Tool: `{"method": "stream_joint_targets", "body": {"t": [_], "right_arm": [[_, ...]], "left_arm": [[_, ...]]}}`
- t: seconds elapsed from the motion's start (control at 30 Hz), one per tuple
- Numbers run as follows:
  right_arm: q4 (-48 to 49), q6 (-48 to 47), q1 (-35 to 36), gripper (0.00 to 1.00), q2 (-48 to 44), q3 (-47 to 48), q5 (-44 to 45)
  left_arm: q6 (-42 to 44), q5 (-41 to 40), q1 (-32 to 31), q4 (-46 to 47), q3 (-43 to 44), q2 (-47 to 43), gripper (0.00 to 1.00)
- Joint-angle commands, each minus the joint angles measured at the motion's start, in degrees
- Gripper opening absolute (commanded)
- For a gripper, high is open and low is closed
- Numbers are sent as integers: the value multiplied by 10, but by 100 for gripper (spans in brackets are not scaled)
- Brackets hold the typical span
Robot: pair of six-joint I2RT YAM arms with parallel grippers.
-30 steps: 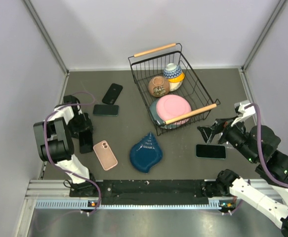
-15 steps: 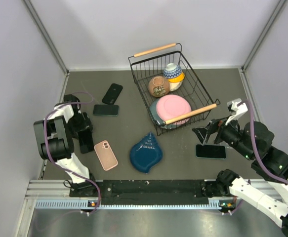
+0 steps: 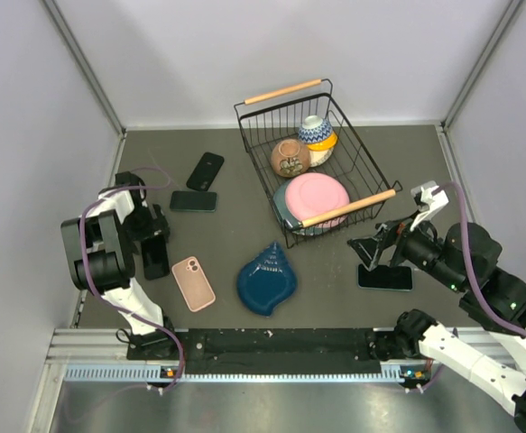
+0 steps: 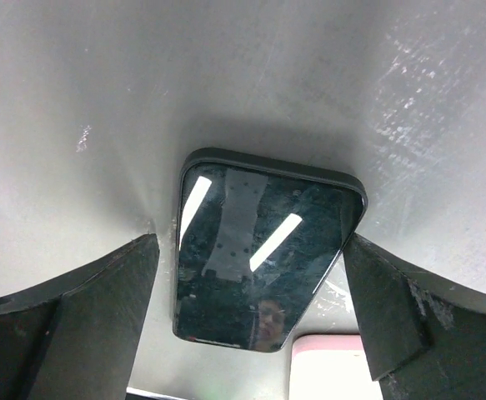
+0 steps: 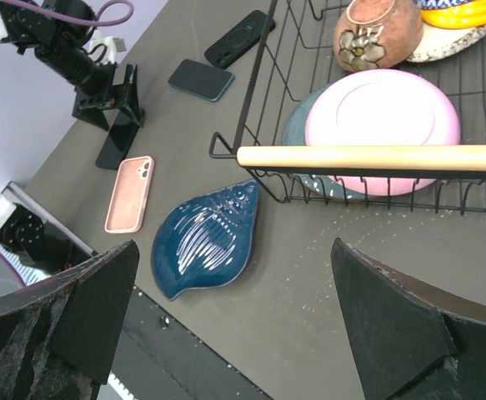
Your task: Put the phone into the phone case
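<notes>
A black phone (image 4: 263,250) is held tilted, screen up, over the dark table between the spread fingers of my left gripper (image 4: 251,246); they grip it by its side edges. From above, the left gripper (image 3: 153,237) hovers over the top end of this phone (image 3: 158,260) at the table's left side. The pink phone case (image 3: 193,282) lies just right of the phone, its corner (image 4: 326,367) showing in the left wrist view. My right gripper (image 3: 364,253) hangs open and empty at the right, above the table beside another dark phone (image 3: 384,276). Its wrist view shows the case (image 5: 129,193) far off.
A blue shell-shaped dish (image 3: 267,278) lies at centre front. A wire basket (image 3: 362,149) with wooden handles holds a pink plate and bowls. Two more dark phones (image 3: 193,200) (image 3: 206,170) lie behind the left gripper. Grey walls close in both sides.
The left jaws have kept their grip on the black phone. The right gripper has moved left and lower toward the table.
</notes>
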Motion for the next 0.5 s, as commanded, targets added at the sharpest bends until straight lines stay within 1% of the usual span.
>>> {"method": "stream_joint_targets", "body": {"t": [0.0, 0.03, 0.07, 0.17, 0.27, 0.3, 0.4, 0.43, 0.47], "right_arm": [[26, 5, 6, 99, -7, 30, -36], [26, 4, 6, 99, -7, 30, -41], [26, 4, 6, 99, -7, 30, -41], [27, 6, 6, 99, -5, 26, -33], [33, 10, 6, 99, 3, 19, -29], [34, 12, 6, 99, 8, 17, -30], [40, 20, 6, 99, 42, 26, -72], [43, 28, 5, 99, 51, 29, -93], [47, 33, 6, 99, 72, 31, -104]], "left_arm": [[26, -19, 2, 2, -14, 25, 93], [31, -11, -1, 4, -15, 25, 91], [30, -11, -1, 4, -16, 27, 86], [23, -1, -1, -2, -12, 32, 75], [6, 12, -1, -3, -7, 21, 55], [3, 14, 0, -3, -2, 18, 46], [-11, 25, 3, -4, 9, 10, 41], [-18, 28, 6, -4, 13, 10, 36], [-22, 26, 6, -6, 15, 7, 35]]}}
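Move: The phone lies flat between the open fingers of the left hand, its middle about 3 cm back, 1 cm to the right and 1 cm below. The pink phone case is some 12 cm back and 10 cm right of that hand; a second phone lies about 11 cm ahead and 11 cm right. From the raised right hand the phone is roughly 48 cm left, 10 cm ahead and 31 cm below. The left fingers close from wide open onto the phone's long edges, the hand shifting about 1 cm right. ##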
